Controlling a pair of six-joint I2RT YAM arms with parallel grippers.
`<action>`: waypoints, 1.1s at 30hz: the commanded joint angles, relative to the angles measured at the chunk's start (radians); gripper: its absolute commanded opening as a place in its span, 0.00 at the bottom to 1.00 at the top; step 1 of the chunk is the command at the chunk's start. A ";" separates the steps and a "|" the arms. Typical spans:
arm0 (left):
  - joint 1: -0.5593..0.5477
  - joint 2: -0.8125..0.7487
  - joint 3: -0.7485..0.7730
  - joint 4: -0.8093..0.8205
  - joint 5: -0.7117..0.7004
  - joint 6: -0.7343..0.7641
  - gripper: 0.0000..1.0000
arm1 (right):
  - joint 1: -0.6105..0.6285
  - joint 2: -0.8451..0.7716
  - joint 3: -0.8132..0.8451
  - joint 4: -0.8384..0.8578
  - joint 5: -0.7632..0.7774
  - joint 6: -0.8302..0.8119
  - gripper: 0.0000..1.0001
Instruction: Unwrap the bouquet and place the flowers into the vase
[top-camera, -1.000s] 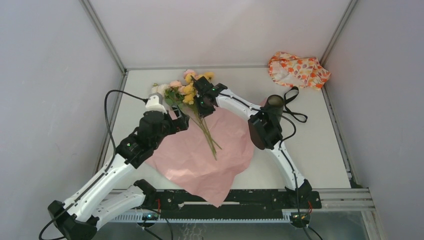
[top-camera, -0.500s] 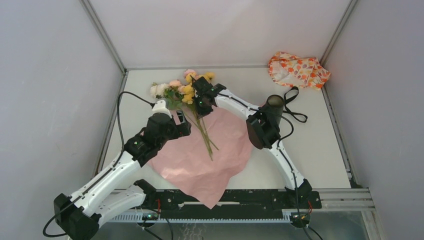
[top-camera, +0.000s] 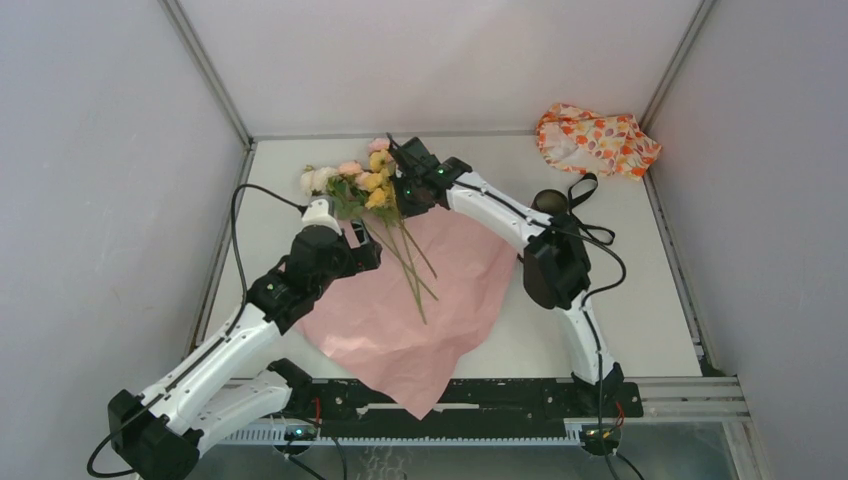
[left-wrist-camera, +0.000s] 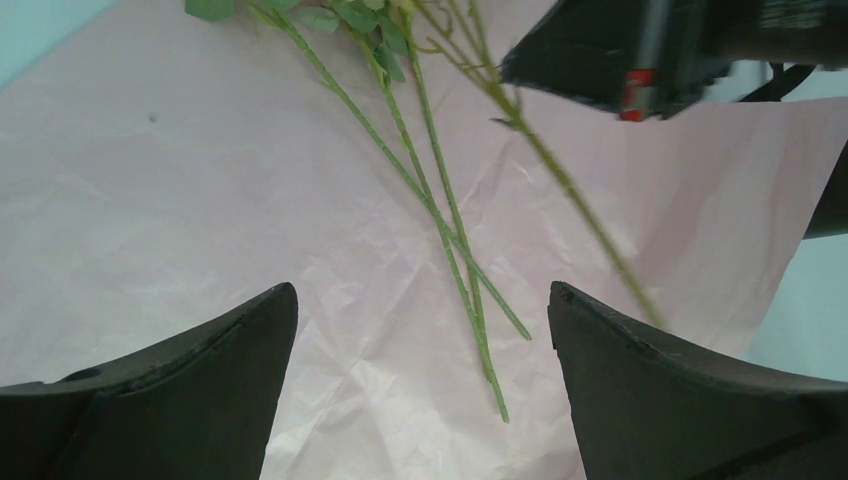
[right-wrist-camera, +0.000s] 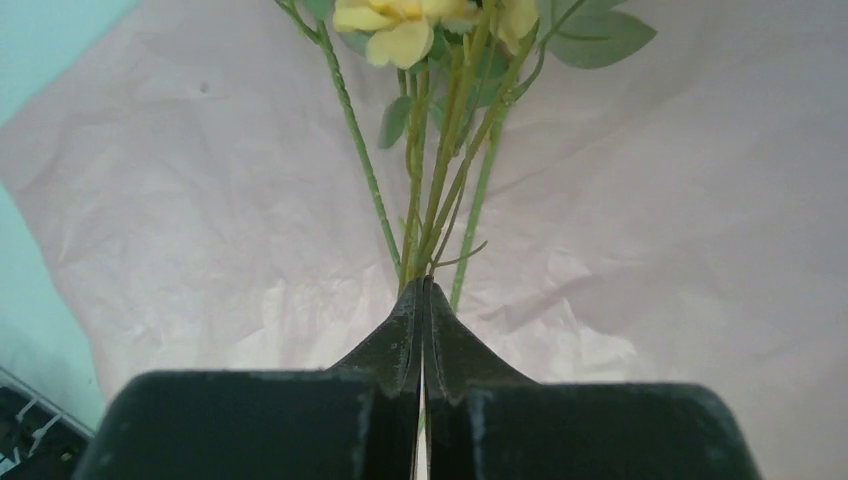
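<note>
The bouquet lies opened: the pink wrapping paper (top-camera: 420, 300) is spread flat and the flowers (top-camera: 345, 180) rest with their heads at its far edge, stems (left-wrist-camera: 440, 210) pointing toward me. My right gripper (top-camera: 400, 190) is shut on the stems (right-wrist-camera: 440, 180) of the yellow roses (right-wrist-camera: 400, 25); one stem (left-wrist-camera: 585, 215) hangs slanted above the paper. My left gripper (left-wrist-camera: 422, 300) hovers open over the paper (left-wrist-camera: 200, 200), near the stem ends, holding nothing. The black vase (top-camera: 549, 203) stands at the right, partly hidden behind my right arm.
A black ribbon (top-camera: 590, 228) lies loose beside the vase. An orange-and-white print cloth bundle (top-camera: 597, 139) sits in the far right corner. White walls close the table on three sides. The right forearm (top-camera: 500, 210) spans the paper's far right edge.
The right gripper has shut on the yellow roses' stems and lifted them a little. The left arm shifted slightly right at first, then held still.
</note>
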 joint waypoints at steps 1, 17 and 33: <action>0.013 -0.011 -0.017 0.042 0.024 -0.014 1.00 | 0.009 -0.170 -0.091 0.032 0.041 -0.019 0.00; 0.022 0.012 -0.040 0.088 0.094 -0.016 1.00 | 0.015 -0.275 -0.438 0.028 0.061 0.005 0.44; 0.031 -0.039 -0.079 0.078 0.071 -0.011 1.00 | -0.019 -0.032 -0.214 -0.054 0.053 -0.013 0.64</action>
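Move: The right hand already holds the yellow flowers by their stems, off the pink paper. The bare paper they go to lies about 5 cm back, 6 cm right and 8 cm below it. The green stems' crossing is some 11 cm back, level sideways; the peach flowers are about 7 cm ahead and 10 cm left, both 7 to 8 cm lower. From the left hand, that bare spot is roughly 11 cm right, 2 cm ahead and 14 cm below. Right hand lifts the yellow flowers 4 cm, swings back and right, sinks about 10 cm and opens around the stems. ##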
